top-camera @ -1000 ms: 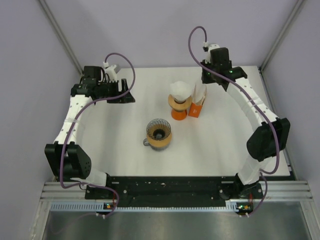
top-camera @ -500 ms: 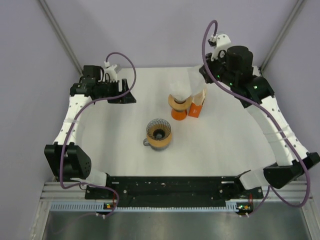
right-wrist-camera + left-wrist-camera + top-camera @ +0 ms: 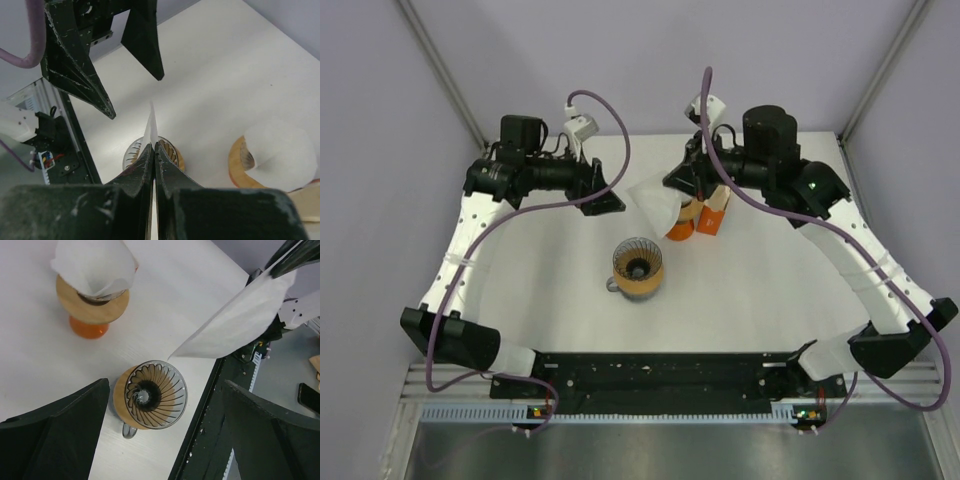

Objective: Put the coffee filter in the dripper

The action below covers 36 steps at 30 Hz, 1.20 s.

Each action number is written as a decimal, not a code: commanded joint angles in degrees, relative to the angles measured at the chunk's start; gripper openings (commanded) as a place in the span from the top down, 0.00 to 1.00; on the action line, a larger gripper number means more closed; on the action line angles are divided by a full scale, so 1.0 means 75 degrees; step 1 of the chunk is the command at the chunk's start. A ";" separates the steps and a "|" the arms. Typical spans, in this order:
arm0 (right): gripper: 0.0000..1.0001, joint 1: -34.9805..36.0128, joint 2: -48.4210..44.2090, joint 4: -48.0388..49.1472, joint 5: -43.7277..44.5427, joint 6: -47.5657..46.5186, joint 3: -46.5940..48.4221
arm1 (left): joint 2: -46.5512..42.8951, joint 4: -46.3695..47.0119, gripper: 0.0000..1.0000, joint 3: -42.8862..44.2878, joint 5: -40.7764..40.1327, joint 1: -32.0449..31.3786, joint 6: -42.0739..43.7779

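Observation:
The glass dripper (image 3: pixel 638 267) with a wooden collar stands empty at the table's middle; it also shows in the left wrist view (image 3: pixel 156 394). My right gripper (image 3: pixel 690 185) is shut on a flat white coffee filter (image 3: pixel 655 203), held in the air up and to the right of the dripper. In the right wrist view the filter (image 3: pixel 151 124) sticks out edge-on from the closed gripper (image 3: pixel 153 146), with the dripper (image 3: pixel 173 154) below. My left gripper (image 3: pixel 610 192) is open and empty, facing the filter (image 3: pixel 240 315) from the left.
An orange dripper stand (image 3: pixel 680 226) with a wooden collar and a filter (image 3: pixel 95 265) in it sits behind the glass dripper. An orange filter box (image 3: pixel 715 215) stands beside it. The black base rail (image 3: pixel 660 368) runs along the table's near edge.
My right arm has swung left from the box, carrying the filter toward the table's middle. My left arm has moved right toward it and its jaws have opened wider.

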 commanded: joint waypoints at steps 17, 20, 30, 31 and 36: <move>1.00 0.0192 -0.0077 0.0356 -0.1747 -0.0223 -0.0130 | 0.0139 -0.0846 0.84 0.0519 0.1974 -0.0835 0.1616; 1.00 0.0192 -0.0100 0.0356 -0.1723 -0.0234 -0.0118 | 0.0139 -0.0975 1.00 0.0484 0.1881 -0.0835 0.1769; 0.47 -0.0451 -0.1165 0.0356 -0.1710 -0.1604 -0.1101 | 0.0116 -0.1491 1.00 0.0519 0.2162 -0.0835 0.2402; 0.45 -0.0627 -0.1352 0.0356 -0.1897 -0.1745 -0.1346 | 0.0092 -0.1503 1.00 0.0519 0.2174 -0.0835 0.2437; 0.39 -0.1366 -0.1893 0.0402 -0.2871 -0.2308 -0.2671 | 0.0115 -0.1550 1.00 0.0554 0.2326 -0.0835 0.2473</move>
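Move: Held shut in the right fingers, the filter has its middle roughly 7 cm to the open left hand's right, 4 cm back and 3 cm higher. From that left hand the ribbed dripper lies about 4 cm back, 5 cm right and 20 cm below; the orange dripper stands some 11 cm ahead, 13 cm right and 25 cm below. From the right hand the ribbed dripper is about 5 cm left, 1 cm back and 27 cm down. Drawing back about 6 cm and 4 cm right, the left hand turns some 20 degrees clockwise and shuts its wide-open fingers on the filter's near corner. The right, still holding, eases 3 cm back and 2 cm left to offer it, then opens, comes off the paper and swings about 6 cm right and 3 cm down. ##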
